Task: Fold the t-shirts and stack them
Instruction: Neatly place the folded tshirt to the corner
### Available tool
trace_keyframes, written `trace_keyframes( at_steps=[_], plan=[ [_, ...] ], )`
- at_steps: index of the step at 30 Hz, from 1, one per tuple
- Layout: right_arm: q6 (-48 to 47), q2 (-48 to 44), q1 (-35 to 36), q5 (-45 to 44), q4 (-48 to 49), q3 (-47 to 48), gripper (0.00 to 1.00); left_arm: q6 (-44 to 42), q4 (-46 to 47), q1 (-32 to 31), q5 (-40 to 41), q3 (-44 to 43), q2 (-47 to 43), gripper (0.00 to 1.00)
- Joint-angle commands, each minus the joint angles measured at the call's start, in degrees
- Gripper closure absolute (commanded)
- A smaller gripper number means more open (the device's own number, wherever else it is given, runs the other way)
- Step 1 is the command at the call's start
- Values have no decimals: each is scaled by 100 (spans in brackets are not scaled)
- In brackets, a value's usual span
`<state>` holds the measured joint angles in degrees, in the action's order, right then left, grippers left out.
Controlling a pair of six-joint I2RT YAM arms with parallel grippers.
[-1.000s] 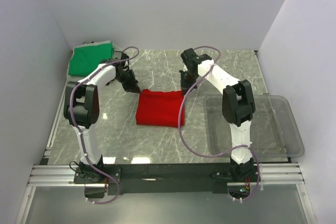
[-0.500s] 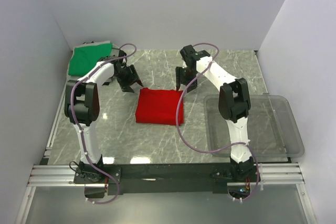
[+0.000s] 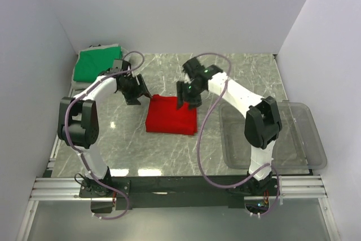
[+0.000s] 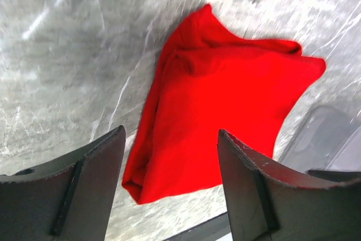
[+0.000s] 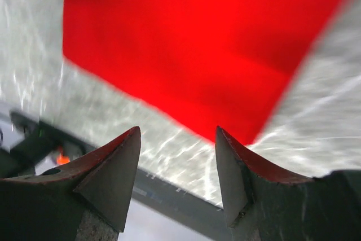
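The red t-shirt (image 3: 171, 115) lies folded in a rough square on the marble table (image 3: 169, 145), also seen as the red t-shirt (image 4: 220, 105) and the red t-shirt (image 5: 197, 43). A folded green t-shirt (image 3: 97, 63) sits at the table's back left corner. My left gripper (image 3: 134, 90) hovers just off the red shirt's back left corner, open with nothing between its fingers (image 4: 96, 184). My right gripper (image 3: 186, 94) hangs above the red shirt's back right corner, open and empty as well.
A clear plastic bin (image 3: 271, 135) stands at the right of the table, beside the right arm. White walls close in the back and both sides. The black and metal rail (image 3: 180, 187) runs along the near edge.
Both grippers have let go of the red shirt's back corners, opened and lifted off. The right gripper swung left over the shirt; the left drew slightly back and left.
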<state>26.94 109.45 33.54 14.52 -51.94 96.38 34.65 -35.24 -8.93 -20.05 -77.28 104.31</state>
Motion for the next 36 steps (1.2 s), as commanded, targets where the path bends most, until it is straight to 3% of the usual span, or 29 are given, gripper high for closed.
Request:
trace_keyframes(
  at_steps=[1, 6, 27, 36],
  plan=[
    [329, -196, 415, 384, 395, -469, 38, -266, 395, 40, -314, 405, -315, 28],
    [470, 14, 610, 727, 676, -743, 40, -275, 676, 75, -640, 784, -412, 28],
    [417, 815, 680, 218, 896, -1297, 42, -319, 1643, 84, -1369, 1689, -139, 29],
    [470, 701, 680, 191, 861, -1297, 42, 5, 2232, 84, -817, 2251, -25, 31]
  ],
)
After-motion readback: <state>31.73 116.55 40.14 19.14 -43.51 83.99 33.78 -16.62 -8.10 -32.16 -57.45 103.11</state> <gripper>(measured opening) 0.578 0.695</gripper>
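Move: The folded red t-shirt has its middle about 5 cm back, 16 cm right and 7 cm below my left hand; its left edge is only some 3 cm right and 4 cm back. From my right hand the shirt's middle is about 9 cm left, level, and 11 cm down, with its near edge roughly 7 cm back and 3 cm left. The green shirt stack lies around 24 cm ahead and 24 cm left of my left hand; the clear bin's middle is about 46 cm right and 10 cm back of my right. I bring my right hand down about 10 cm, first sweeping it some 7 cm back and slightly left, then dropping onto the red shirt's near edge, fingers open and tipping back to point more straight down; there it stays, a finger pressing into the cloth. My left hand sinks and draws back about 5 cm each, drifting right, its open fingers coming to straddle the shirt's left edge. ##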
